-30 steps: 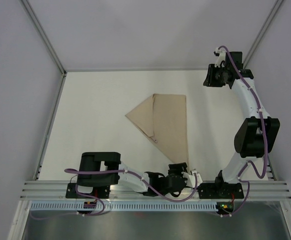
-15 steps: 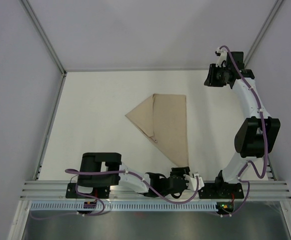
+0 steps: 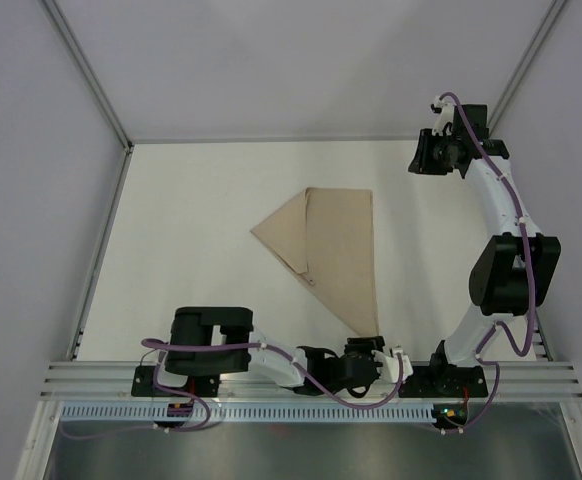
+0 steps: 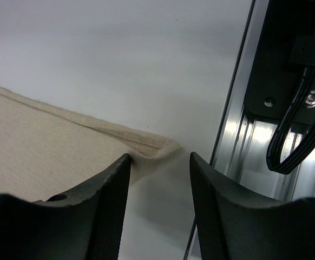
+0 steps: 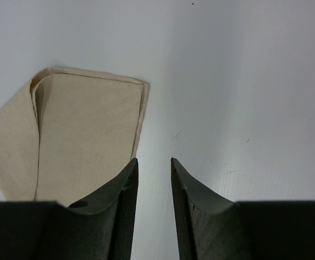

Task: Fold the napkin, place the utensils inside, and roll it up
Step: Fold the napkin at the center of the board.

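Observation:
The napkin (image 3: 333,250) is a tan cloth folded into a long pointed shape in the middle of the white table. Its near corner (image 4: 158,148) lies flat between the fingertips of my left gripper (image 4: 159,157), which is low over the table by the near edge, open. My left gripper (image 3: 379,350) sits right at that corner in the top view. My right gripper (image 3: 419,162) hangs high at the far right, open by a narrow gap and empty; in its own view the gripper (image 5: 153,160) is over bare table beside the napkin (image 5: 84,130). The utensils are out of view.
An aluminium rail (image 3: 271,376) runs along the table's near edge and stands close to the right of the left fingers (image 4: 236,146). A black cable loop (image 4: 295,143) hangs past it. Grey enclosure walls (image 3: 31,200) bound the table on the left, right and back.
My left gripper has drawn back toward the near rail, uncovering the napkin's near corner, and its jaws have narrowed. The right arm and the napkin have not moved.

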`<state>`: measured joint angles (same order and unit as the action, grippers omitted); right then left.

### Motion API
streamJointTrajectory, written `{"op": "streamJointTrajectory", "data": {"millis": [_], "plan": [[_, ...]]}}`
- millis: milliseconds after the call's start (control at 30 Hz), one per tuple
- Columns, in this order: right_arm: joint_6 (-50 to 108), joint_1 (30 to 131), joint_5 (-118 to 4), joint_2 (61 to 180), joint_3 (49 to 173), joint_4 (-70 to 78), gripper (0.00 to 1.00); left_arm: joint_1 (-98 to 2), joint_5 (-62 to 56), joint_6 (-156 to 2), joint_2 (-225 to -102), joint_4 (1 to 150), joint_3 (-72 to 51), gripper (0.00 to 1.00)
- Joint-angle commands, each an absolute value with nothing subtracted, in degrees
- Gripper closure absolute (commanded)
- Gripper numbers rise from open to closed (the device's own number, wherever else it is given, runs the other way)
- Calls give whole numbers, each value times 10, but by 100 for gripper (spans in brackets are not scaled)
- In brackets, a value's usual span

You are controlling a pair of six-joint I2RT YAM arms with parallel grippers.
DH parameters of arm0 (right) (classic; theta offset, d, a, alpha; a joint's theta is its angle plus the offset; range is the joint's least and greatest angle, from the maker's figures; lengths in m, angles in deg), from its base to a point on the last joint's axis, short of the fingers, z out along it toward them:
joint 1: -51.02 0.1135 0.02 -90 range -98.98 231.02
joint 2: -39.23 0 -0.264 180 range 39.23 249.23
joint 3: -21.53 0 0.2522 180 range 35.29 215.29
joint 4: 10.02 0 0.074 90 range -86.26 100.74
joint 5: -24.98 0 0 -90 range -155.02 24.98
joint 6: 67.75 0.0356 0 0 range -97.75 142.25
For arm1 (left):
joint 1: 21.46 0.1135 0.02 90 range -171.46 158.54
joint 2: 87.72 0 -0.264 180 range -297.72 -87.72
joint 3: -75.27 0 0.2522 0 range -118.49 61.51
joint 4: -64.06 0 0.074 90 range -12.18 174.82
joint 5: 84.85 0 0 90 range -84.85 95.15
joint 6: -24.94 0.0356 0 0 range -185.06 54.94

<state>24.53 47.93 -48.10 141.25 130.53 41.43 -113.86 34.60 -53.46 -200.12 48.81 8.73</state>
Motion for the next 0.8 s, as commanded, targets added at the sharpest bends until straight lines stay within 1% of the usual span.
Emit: {"op": "streamJointTrajectory", "data": {"millis": [0, 100, 367, 400, 500, 533, 667, 700, 767], "plan": [[257, 476, -475, 1393, 1304, 402, 64, -1141, 352, -542, -2015, 472, 70, 47], [257, 476, -475, 1393, 1301, 401, 64, -1138, 363, -544, -2021, 469, 66, 47], [258, 475, -474, 1393, 1299, 400, 64, -1130, 365, -544, -2021, 466, 65, 58], [258, 475, -474, 1393, 1300, 401, 64, -1129, 366, -545, -2020, 466, 65, 63], [258, 475, -474, 1394, 1300, 400, 64, -1125, 368, -546, -2017, 464, 64, 70], [258, 475, -474, 1394, 1300, 401, 64, -1123, 370, -547, -2015, 464, 64, 75], [257, 475, -474, 1394, 1301, 401, 64, -1113, 368, -550, -2007, 463, 64, 88], [258, 476, -474, 1395, 1301, 401, 64, -1111, 368, -552, -2004, 462, 64, 97], [258, 476, -474, 1396, 1303, 401, 64, -1106, 366, -556, -1995, 459, 66, 98]]}}
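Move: The napkin's near right corner already lies between the left hand's open fingertips, about level with the hand point, 1 cm to its right and 1 cm below. From this hand, the folded flap's tip is some 14 cm ahead and 16 cm left, and the napkin's far right corner roughly 35 cm ahead and 1 cm left, both about 2 cm lower. From the idle right hand the near corner lies about 38 cm back, 14 cm left and 19 cm down. The left fingers, half open, close almost fully and pinch the napkin's near right corner between their tips. The hand stays low by the table and, as the fingers shut, eases about 2 cm forward towards the rest of the napkin, with no more than a slight counter-clockwise turn. ##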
